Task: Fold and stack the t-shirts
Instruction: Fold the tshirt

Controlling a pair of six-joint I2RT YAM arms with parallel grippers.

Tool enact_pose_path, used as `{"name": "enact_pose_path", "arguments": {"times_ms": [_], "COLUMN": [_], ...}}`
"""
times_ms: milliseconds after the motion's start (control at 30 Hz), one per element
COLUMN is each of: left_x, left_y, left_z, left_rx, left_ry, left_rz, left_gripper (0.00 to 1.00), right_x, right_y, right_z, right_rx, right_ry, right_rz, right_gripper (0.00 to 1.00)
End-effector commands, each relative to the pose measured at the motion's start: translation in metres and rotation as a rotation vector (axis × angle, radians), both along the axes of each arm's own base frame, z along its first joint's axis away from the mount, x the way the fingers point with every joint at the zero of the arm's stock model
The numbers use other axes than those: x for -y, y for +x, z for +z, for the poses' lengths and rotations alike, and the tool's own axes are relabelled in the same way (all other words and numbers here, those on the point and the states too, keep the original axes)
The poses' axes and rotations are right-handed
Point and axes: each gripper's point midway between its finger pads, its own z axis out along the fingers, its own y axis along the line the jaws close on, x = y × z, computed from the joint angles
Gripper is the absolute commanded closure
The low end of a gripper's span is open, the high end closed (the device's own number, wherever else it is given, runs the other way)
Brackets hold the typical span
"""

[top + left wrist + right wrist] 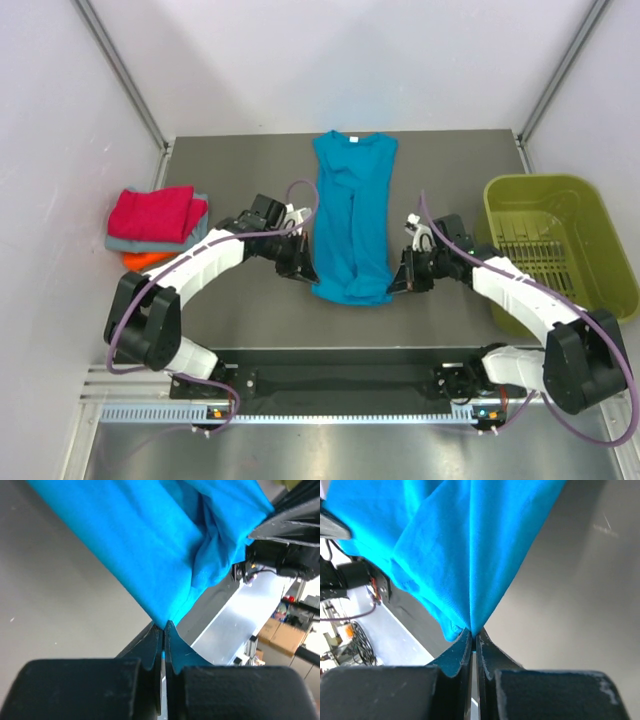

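Note:
A teal-blue t-shirt lies lengthwise in the middle of the table, folded narrow, collar toward the far edge. My left gripper is shut on its near left hem corner, and the cloth rises out of the pinched jaws. At the near right hem corner my right gripper is shut on the shirt too, with blue cloth fanning up from the jaws. On the left side of the table sits a stack of folded t-shirts: magenta-red on top, grey under it, orange at the bottom.
An olive-green plastic bin stands at the table's right edge, close behind my right arm. White walls close in the left, back and right sides. The arm bases and a metal rail run along the near edge.

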Motion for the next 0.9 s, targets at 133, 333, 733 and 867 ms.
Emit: {"name": "enact_pose_path", "arguments": {"times_ms": [133,333,733,867], "left_x": [0.027,0.041,0.025,0.017], "left_y": [0.003,0.025,0.108,0.153], "left_z": [0.064,0.087,0.057,0.063], "left_rx": [0.144,0.223,0.134,0.128], "left_ry": [-0.129,-0.154,-0.070,-0.093], "left_rz": [-0.151,-0.160,-0.068,-0.025], "left_gripper": [1.00,1.00,1.00,1.00], "right_x": [0.005,-0.005,-0.004,0.001], "right_y": [0.013,0.042,0.125,0.150], "right_z": [0.032,0.077,0.082,0.078], "right_rx": [0.101,0.226,0.279,0.288], "right_ry": [0.004,0.028,-0.011,-0.027], "right_rz": [0.037,0.066,0.003,-0.037], "right_gripper": [1.00,1.00,1.00,1.00]}}
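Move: My hands already hold the two lower corners of the long-folded blue t-shirt, roughly 8 to 10 cm above the table. From my left hand the collar lies about 33 cm ahead and 8 cm to the right; from my right hand, about 35 cm ahead and 8 cm to the left. The red cloth stack is some 36 cm left of my left hand and 14 cm farther out. The green bin's middle is about 36 cm right of my right hand, 7 cm ahead. I swing the pinched hem forward over the shirt towards the collar, both hands together, some 12 cm out in a low arc. Each climbs about 8 cm and then starts sinking again; my left also bows a few centimetres to the right and partly comes back. Both grippers keep shut on their corners. ##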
